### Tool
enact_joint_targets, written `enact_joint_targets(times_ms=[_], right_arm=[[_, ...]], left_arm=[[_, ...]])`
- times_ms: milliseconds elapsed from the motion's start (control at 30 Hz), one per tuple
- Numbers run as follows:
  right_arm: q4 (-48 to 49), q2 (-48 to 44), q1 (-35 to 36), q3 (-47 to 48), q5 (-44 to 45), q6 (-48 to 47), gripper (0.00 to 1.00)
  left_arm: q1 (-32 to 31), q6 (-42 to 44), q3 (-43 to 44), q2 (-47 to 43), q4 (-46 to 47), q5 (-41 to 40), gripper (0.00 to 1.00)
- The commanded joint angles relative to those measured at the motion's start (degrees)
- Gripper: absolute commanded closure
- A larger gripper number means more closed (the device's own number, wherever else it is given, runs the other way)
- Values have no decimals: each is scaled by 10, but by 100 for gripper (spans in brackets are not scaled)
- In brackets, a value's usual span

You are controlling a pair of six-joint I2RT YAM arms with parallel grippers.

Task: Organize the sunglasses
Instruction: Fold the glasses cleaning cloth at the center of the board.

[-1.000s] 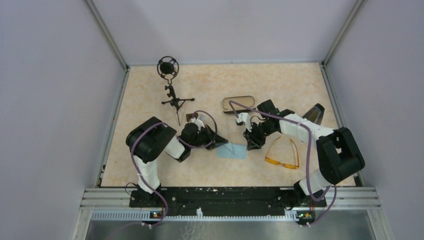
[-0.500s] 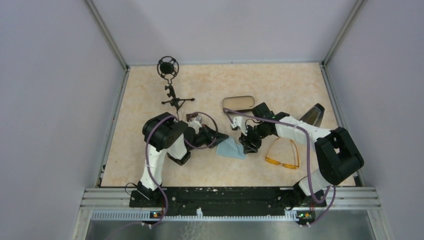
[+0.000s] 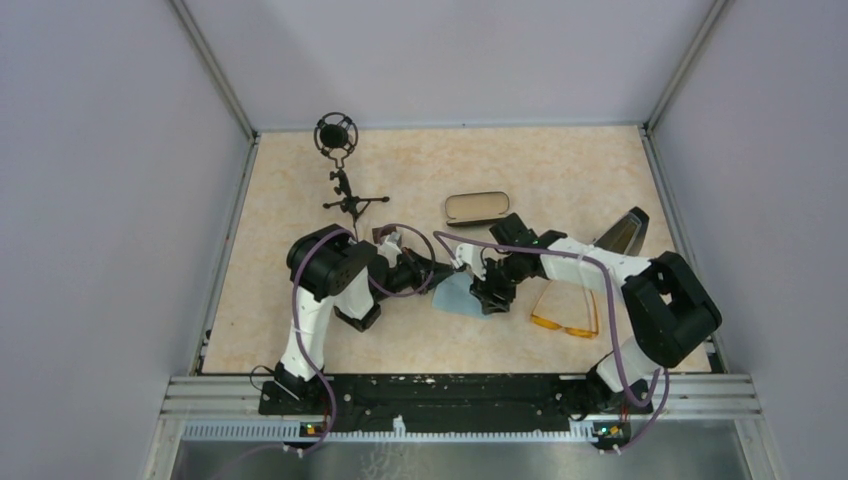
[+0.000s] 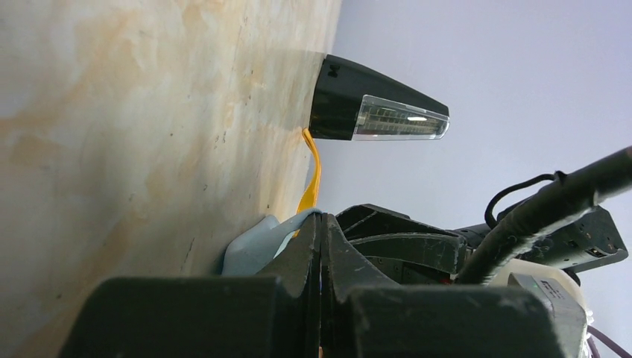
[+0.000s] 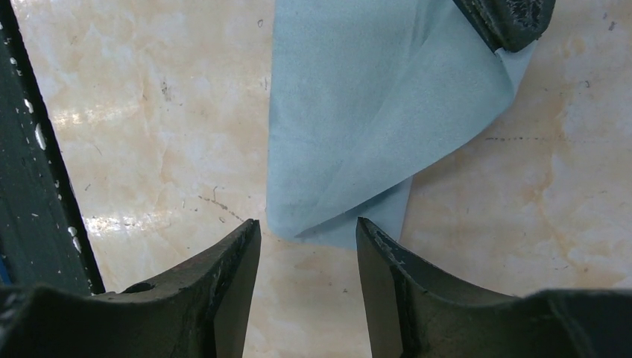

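Note:
The sunglasses (image 3: 565, 311), orange with thin arms, lie unfolded on the table, right of both grippers. One orange arm (image 4: 314, 175) shows in the left wrist view. My left gripper (image 3: 447, 268) is shut on a corner of the light blue cloth (image 3: 455, 296), lifting it so the cloth (image 5: 358, 112) folds over itself. Its fingers (image 4: 309, 246) are pressed together on the fabric (image 4: 253, 246). My right gripper (image 3: 490, 298) hangs open just over the cloth's right edge, and its fingertips (image 5: 250, 235) straddle the folded corner without gripping it.
The open black case (image 3: 477, 207) with tan lining lies behind the grippers. A black wedge-shaped object (image 3: 623, 231) with a clear face (image 4: 399, 119) stands at the right. A microphone on a small tripod (image 3: 343, 170) stands at the back left.
The cloth lay flat; now my left gripper has raised its corner and folded it over. My right gripper has moved forward-left to the cloth's edge and opened wider.

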Motion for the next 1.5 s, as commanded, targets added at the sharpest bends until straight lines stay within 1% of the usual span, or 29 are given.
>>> enact_joint_targets(times_ms=[0,100,200,300,400,433,500,600,733,967,1467], right_arm=[[20,11,10,4,13,8,49],[25,18,11,5,24,16,49],[30,24,11,7,35,22,53],[32,30,11,9,41,26,65],[31,34,11,14,41,30,85],[32,32,11,14,43,31,89],[31,23,11,16,48,33,94],[22,10,11,19,56,31,98],[9,-1,11,20,60,27,100],[-18,-8,13,31,58,26,100],[-38,-22,44,27,91,38,100]], left_arm=[[1,-68,-20,65,123,-4,100],[1,-70,-18,66,123,-4,100],[1,-71,-19,67,123,-5,100],[1,-71,-20,67,123,-5,100],[2,-72,-20,65,123,-3,100],[2,-71,-20,64,123,-3,100],[1,-67,-21,59,123,1,100],[2,-57,-25,49,123,15,100],[2,-33,-42,29,122,40,100],[2,-8,-82,18,123,65,100],[4,31,-105,-12,118,98,100]])
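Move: The cloth is already half folded, its far corner pinched in my left fingers; its middle lies about 5 cm back, 3 cm right and 3 cm below my left hand. My half-open right fingers hover over its right end, with the middle roughly 3 cm ahead, 6 cm left and 2 cm down. The orange sunglasses lie some 16 cm to the right, level with my right hand. The open case sits about 13 cm ahead and 5 cm right of my left hand. I lower my right hand about 2 cm onto the right end of the folded flap and shut its half-open fingers there, then ease up and back roughly 1 cm each. My left hand keeps its grip, first staying put, then drawing the flap's far corner about 4 cm back over the lower layer with a slight clockwise turn. ##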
